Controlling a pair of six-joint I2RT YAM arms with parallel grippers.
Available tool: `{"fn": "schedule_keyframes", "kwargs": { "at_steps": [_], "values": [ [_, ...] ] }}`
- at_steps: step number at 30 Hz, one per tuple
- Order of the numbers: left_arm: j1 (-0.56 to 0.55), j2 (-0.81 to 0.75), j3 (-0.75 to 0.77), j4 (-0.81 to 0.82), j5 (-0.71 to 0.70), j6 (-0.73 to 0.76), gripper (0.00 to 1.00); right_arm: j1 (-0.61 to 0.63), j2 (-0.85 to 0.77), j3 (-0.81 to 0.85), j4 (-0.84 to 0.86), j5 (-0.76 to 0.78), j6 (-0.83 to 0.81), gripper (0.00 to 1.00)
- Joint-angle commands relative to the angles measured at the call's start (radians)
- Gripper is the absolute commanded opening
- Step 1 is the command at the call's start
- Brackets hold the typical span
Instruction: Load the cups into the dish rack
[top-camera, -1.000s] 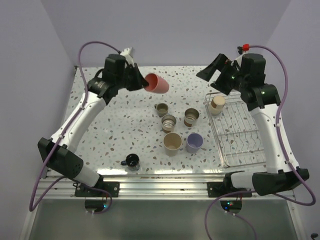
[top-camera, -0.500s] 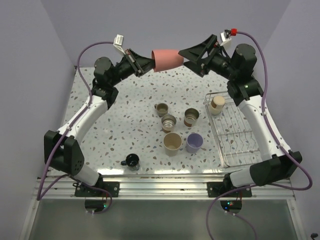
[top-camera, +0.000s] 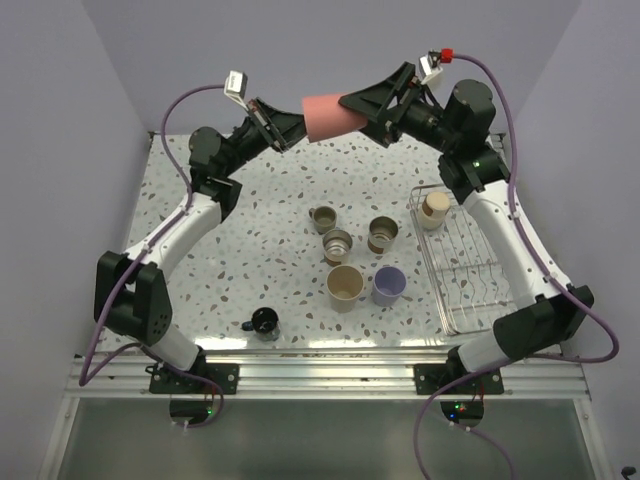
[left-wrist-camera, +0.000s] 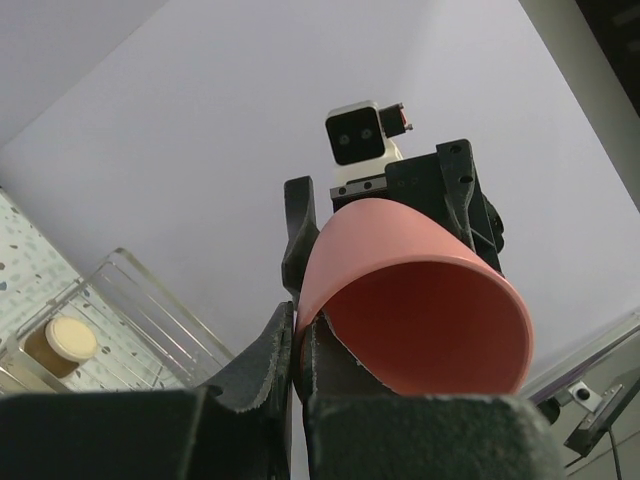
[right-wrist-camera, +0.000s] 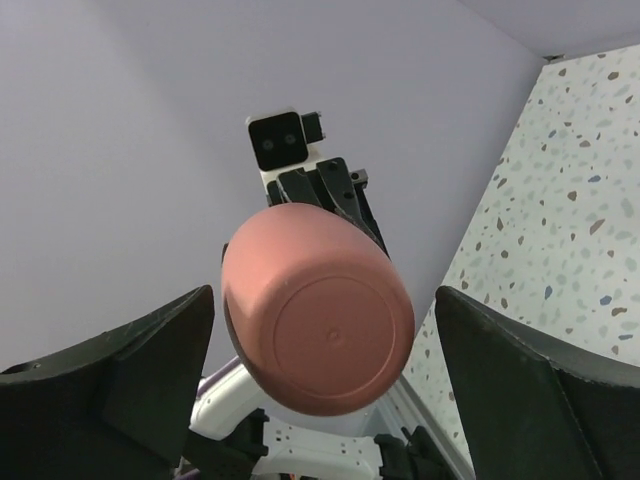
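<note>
High above the table's far edge hangs the red-pink cup on its side, with my left gripper shut on its rim. My right gripper stands open, its fingers either side of the cup's base and apart from it. The right wrist view shows the cup's flat bottom between the spread fingers. In the left wrist view the rim is pinched by my left gripper. One tan cup stands in the dish rack.
On the table stand a steel mug, a steel cup, a brown-banded cup, a beige cup and a lavender cup. A small dark blue cup sits near the front edge.
My left arm has lifted the red-pink cup up and towards the middle. My right arm has swung left, bringing its open fingers round the cup's base.
</note>
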Motion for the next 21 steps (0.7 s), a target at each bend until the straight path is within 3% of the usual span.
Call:
{"fn": "schedule_keyframes", "kwargs": {
  "at_steps": [1,4,5,8,10,11,12,13,15,16,19,21],
  "values": [
    [-0.015,0.005,-0.017,0.113,0.003,-0.031,0.0,0.02,0.018,0.043,0.055,-0.003,0.014,0.91],
    [-0.02,0.014,-0.019,0.113,-0.004,-0.026,0.0,0.047,0.036,0.058,0.054,-0.005,0.012,0.81],
    [-0.022,0.017,-0.017,0.116,-0.007,-0.027,0.0,0.055,0.041,0.063,0.046,-0.002,0.001,0.71],
    [-0.023,0.028,-0.014,0.113,-0.018,-0.029,0.0,0.076,0.041,0.061,0.037,0.008,-0.009,0.54],
    [-0.025,0.037,-0.014,0.105,-0.02,-0.034,0.06,0.078,0.032,0.054,0.032,0.018,-0.014,0.18],
    [-0.025,0.037,-0.016,0.106,-0.015,-0.035,0.13,0.079,0.03,0.05,0.024,0.032,-0.014,0.05],
    [-0.025,0.037,-0.019,0.106,-0.009,-0.035,0.21,0.079,0.03,0.057,0.009,0.04,-0.022,0.0],
    [-0.023,0.034,-0.026,0.097,-0.004,-0.034,0.44,0.078,0.031,0.067,-0.032,0.046,-0.051,0.0],
    [-0.018,0.018,-0.037,0.077,0.009,-0.017,0.61,0.073,0.036,0.107,-0.081,0.069,-0.091,0.0],
    [-0.017,0.008,-0.054,0.047,0.011,-0.006,0.74,0.069,0.041,0.122,-0.142,0.08,-0.111,0.0],
    [0.003,-0.042,-0.121,-0.007,0.017,0.032,0.88,0.003,0.033,0.152,-0.227,0.109,-0.192,0.0],
    [0.017,-0.093,-0.17,-0.028,0.016,0.054,0.91,-0.098,0.025,0.146,-0.275,0.121,-0.215,0.0]
  ]
}}
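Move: Some 5 cm to the left of the open right hand and 1 cm ahead, nearly at its height, is the middle of the red cup. The left hand still holds that cup by its rim, with the cup's middle about 6 cm to that hand's right, 1 cm ahead and slightly above. Some 44 cm below the right hand stand the small mug, 6 cm ahead and 7 cm left, and the middle steel cup, level with it and 3 cm left. Handing the red cup over high above the table: the right hand eases about 2.5 cm left over its base end while the fingers close and pinch it. Only then do the left fingers spread wide and let go of the rim, that hand finally sinking about 5 cm, while the right keeps its grip and draws back right some 2 cm, rolling slightly. ##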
